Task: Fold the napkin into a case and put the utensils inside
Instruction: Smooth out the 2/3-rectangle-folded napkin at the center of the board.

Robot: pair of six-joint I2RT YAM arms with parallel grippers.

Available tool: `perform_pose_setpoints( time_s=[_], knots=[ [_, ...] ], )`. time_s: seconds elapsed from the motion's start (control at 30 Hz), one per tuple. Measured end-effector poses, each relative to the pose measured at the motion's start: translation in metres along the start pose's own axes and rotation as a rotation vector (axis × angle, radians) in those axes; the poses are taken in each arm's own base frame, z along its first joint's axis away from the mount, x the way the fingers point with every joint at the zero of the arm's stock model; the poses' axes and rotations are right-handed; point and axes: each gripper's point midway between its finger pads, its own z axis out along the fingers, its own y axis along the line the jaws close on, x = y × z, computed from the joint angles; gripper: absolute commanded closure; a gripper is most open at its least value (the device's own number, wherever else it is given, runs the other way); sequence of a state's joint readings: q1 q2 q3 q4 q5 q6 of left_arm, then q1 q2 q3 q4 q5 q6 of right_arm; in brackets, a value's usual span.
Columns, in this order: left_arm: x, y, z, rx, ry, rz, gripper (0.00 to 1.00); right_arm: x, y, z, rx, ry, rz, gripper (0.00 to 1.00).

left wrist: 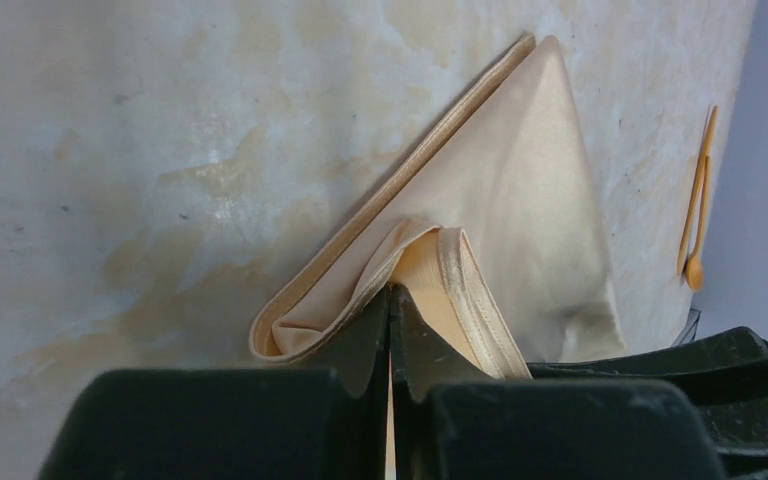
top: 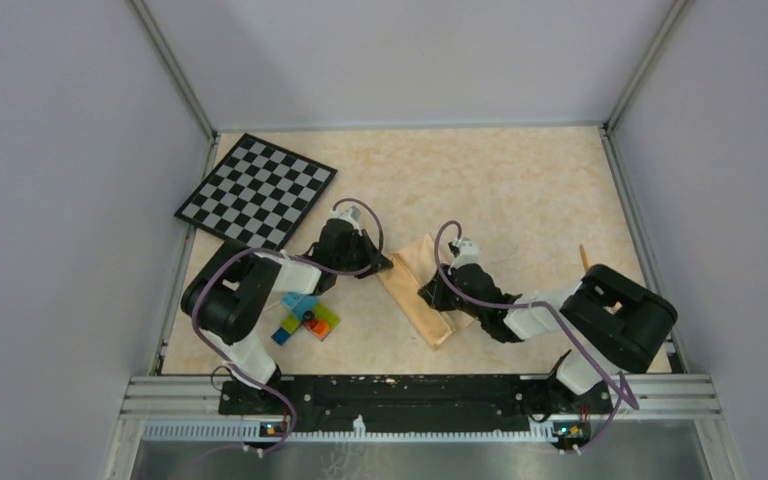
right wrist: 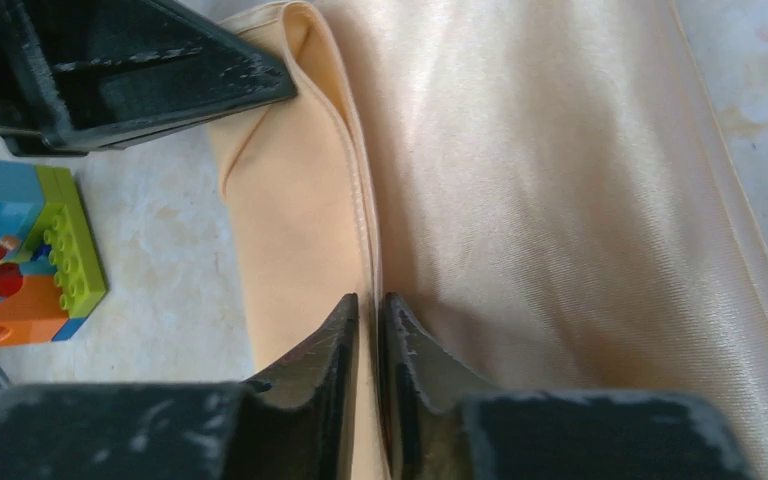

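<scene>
The peach-orange napkin [top: 422,300] lies only partly folded, with one flap as a narrow strip, on the table between the two arms. At the strip's far end, my left gripper [top: 384,264] is shut on a lifted fold of the napkin [left wrist: 520,190]; its jaws [left wrist: 392,292] meet with cloth pinched at the tips. My right gripper [top: 434,290] sits over the middle of the strip, and its jaws [right wrist: 370,300] are nearly together with the napkin's [right wrist: 560,200] hemmed edge between them. The orange-yellow utensils [top: 585,256] lie at the right side of the table, also visible as utensils [left wrist: 698,215] by the wall.
A black-and-white checkerboard [top: 256,190] lies at the back left. A cluster of coloured toy bricks [top: 305,318] sits just left of the napkin, also visible as bricks [right wrist: 40,250]. Walls enclose the table on three sides.
</scene>
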State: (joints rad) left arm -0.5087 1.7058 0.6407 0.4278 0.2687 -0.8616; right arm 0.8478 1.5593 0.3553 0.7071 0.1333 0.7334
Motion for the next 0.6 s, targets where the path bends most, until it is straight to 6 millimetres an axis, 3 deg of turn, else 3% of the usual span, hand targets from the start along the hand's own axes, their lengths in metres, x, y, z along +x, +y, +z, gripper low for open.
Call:
perform_pose_setpoints(
  time_s=[0.1,0.2,0.3,0.4,0.5,0.6],
  knots=[
    [-0.002,-0.001,0.003,0.020,-0.007,0.002,1.00,-0.004,0.006,-0.006,-0.003,0.029,-0.047,0.60],
    [-0.003,-0.002,0.005,0.035,-0.014,0.006,1.00,-0.025,0.023,-0.016,-0.025,0.022,-0.108,0.44],
    [-0.002,-0.003,0.005,0.043,-0.012,0.008,1.00,-0.055,0.055,-0.030,-0.122,-0.016,-0.169,0.42],
    [-0.002,-0.003,0.005,0.042,-0.011,0.010,1.00,-0.067,0.090,-0.026,-0.271,0.015,-0.209,0.41],
    [-0.002,-0.003,0.005,0.041,-0.010,0.013,1.00,-0.055,0.112,-0.010,-0.421,0.106,-0.219,0.41],
    [-0.002,-0.003,0.006,0.040,-0.004,0.015,1.00,-0.029,0.111,0.004,-0.504,0.213,-0.195,0.41]
  ],
)
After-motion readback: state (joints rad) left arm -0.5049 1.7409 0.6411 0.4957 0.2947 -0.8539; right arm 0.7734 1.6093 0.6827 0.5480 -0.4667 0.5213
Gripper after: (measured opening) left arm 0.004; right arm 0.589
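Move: The right hand still has the flap edge of the folded napkin between its fingers; the napkin's outer left edge lies about 6 cm to its left, level with it and 1 cm below. The left gripper's tips are some 6 cm to the right hand's left and 7 cm farther out, and the toy blocks about 23 cm left and 3 cm back. For the left hand, that stretch of outer edge is roughly 6 cm back, neither left nor right. Up and then to its left goes the right hand: its fingers open to a little over half and let go of the flap edge, rising about 11 cm. It swings some 8 cm left across the napkin's outer left edge, turning about 30 degrees counter-clockwise, and has begun to sink near the left gripper, which stays with shut fingertips pressed on the napkin's far-left fold. ##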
